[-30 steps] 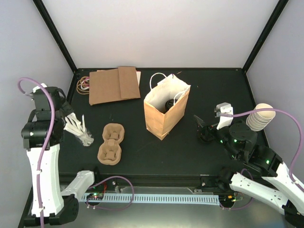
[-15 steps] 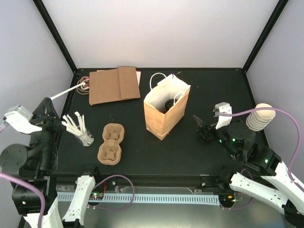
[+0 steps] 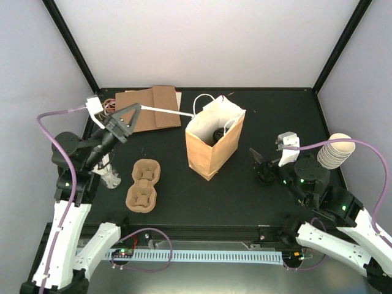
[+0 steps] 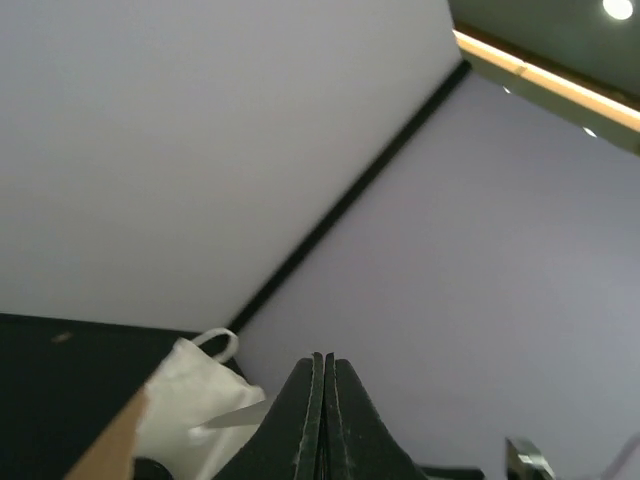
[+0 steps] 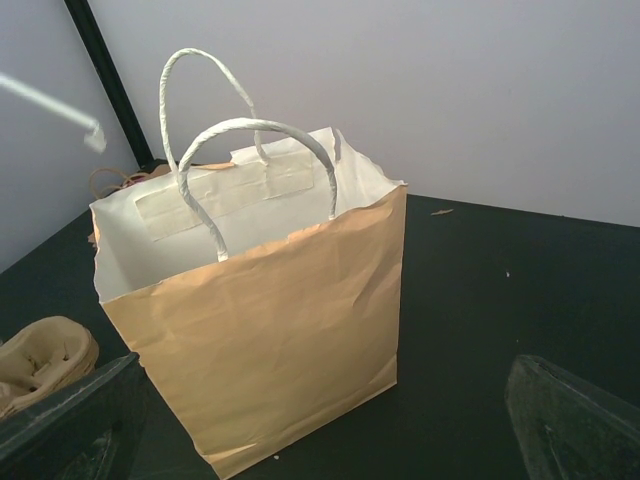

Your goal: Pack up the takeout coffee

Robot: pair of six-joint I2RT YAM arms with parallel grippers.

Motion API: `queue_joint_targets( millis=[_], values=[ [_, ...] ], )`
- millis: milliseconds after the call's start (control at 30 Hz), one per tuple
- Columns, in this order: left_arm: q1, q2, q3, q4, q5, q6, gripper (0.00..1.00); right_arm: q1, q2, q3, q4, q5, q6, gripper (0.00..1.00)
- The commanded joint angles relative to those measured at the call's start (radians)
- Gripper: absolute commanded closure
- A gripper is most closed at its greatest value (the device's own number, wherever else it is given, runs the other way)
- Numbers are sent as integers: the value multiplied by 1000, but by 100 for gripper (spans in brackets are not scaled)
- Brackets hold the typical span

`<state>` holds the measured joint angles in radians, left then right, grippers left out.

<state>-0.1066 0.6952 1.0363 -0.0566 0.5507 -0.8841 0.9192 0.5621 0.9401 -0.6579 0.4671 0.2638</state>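
The brown paper bag (image 3: pixel 214 144) stands open mid-table. Inside it shows a dark round lid of takeout coffee (image 3: pixel 215 133); the cup below is hidden. My left gripper (image 3: pixel 135 110) hangs above the table's back left, shut on a long white straw (image 3: pixel 166 111) whose far end reaches the bag's white handles (image 3: pixel 202 101). In the left wrist view its fingers (image 4: pixel 323 360) are pressed together, with the bag's top (image 4: pixel 190 395) low on the left. My right gripper (image 3: pixel 260 164) rests open, right of the bag. In its own view it (image 5: pixel 320 440) faces the bag's side (image 5: pixel 270 340).
A brown pulp cup tray (image 3: pixel 142 185) lies left of the bag, with a clear cup of white straws (image 3: pixel 107 170) beside it. Flat brown paper bags (image 3: pixel 148 109) and rubber bands (image 3: pixel 109 107) lie at the back left. A stack of cream cups (image 3: pixel 334 150) is at the right edge.
My left arm has swung up from the left edge and carried the white straw rightward, its tip now at the bag's handles. The right arm has not moved.
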Motion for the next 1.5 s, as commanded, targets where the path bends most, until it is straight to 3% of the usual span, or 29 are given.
queue_joint_targets(
  millis=[0,500,900,933,967,1000,1033,1067,1200,1300,1467],
  values=[
    [-153,-6,28,99,-60,64,98,-3,-14,4,11,14,10,0],
    [-429,195,53,67,-401,290,99,-3,-22,34,-27,44,4,0],
    [-513,359,118,72,-409,330,99,-3,-18,49,-49,71,3,0],
    [-518,365,132,55,-402,347,96,-3,-19,48,-49,73,4,0],
    [-522,369,150,32,-389,370,82,-3,-17,47,-49,73,6,0],
    [-527,373,167,5,-372,397,53,-3,-17,43,-48,73,7,0],
    [-527,376,190,-28,-337,433,10,-3,-17,39,-45,70,6,0],
    [-528,380,221,-81,-321,471,2,-3,-17,33,-38,61,0,0],
    [-530,346,277,-264,-366,549,1,-3,-14,-1,-8,43,-5,0],
    [-527,285,270,-363,-480,583,1,-3,3,-4,4,41,-7,0],
    [-519,166,242,-537,-825,599,1,-4,4,-31,52,136,-30,0]
  ],
)
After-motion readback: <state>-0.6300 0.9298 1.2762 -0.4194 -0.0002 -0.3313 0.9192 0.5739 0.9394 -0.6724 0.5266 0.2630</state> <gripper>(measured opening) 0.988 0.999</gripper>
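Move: The white straw held in the left fingers is meant for the paper bag, whose middle stands about 23 cm to that hand's right, 8 cm farther out and some 33 cm below it. The cup carrier lies on the table roughly 7 cm back and 3 cm left of the left hand; the folded brown paper is about 27 cm ahead and 3 cm left, both some 45 cm down. From the right hand the bag is about 12 cm ahead, 15 cm left and 20 cm below. The straw, already pinched in the left fingers, is carried about 13 cm to the right, with some 6 cm forward and 6 cm down, towards the bag's mouth. There the fingers open wide and let go of it, and the hand lifts a little, then draws back left about 6 cm with a slight backward drift, having rolled its left side up some 30 degrees. ##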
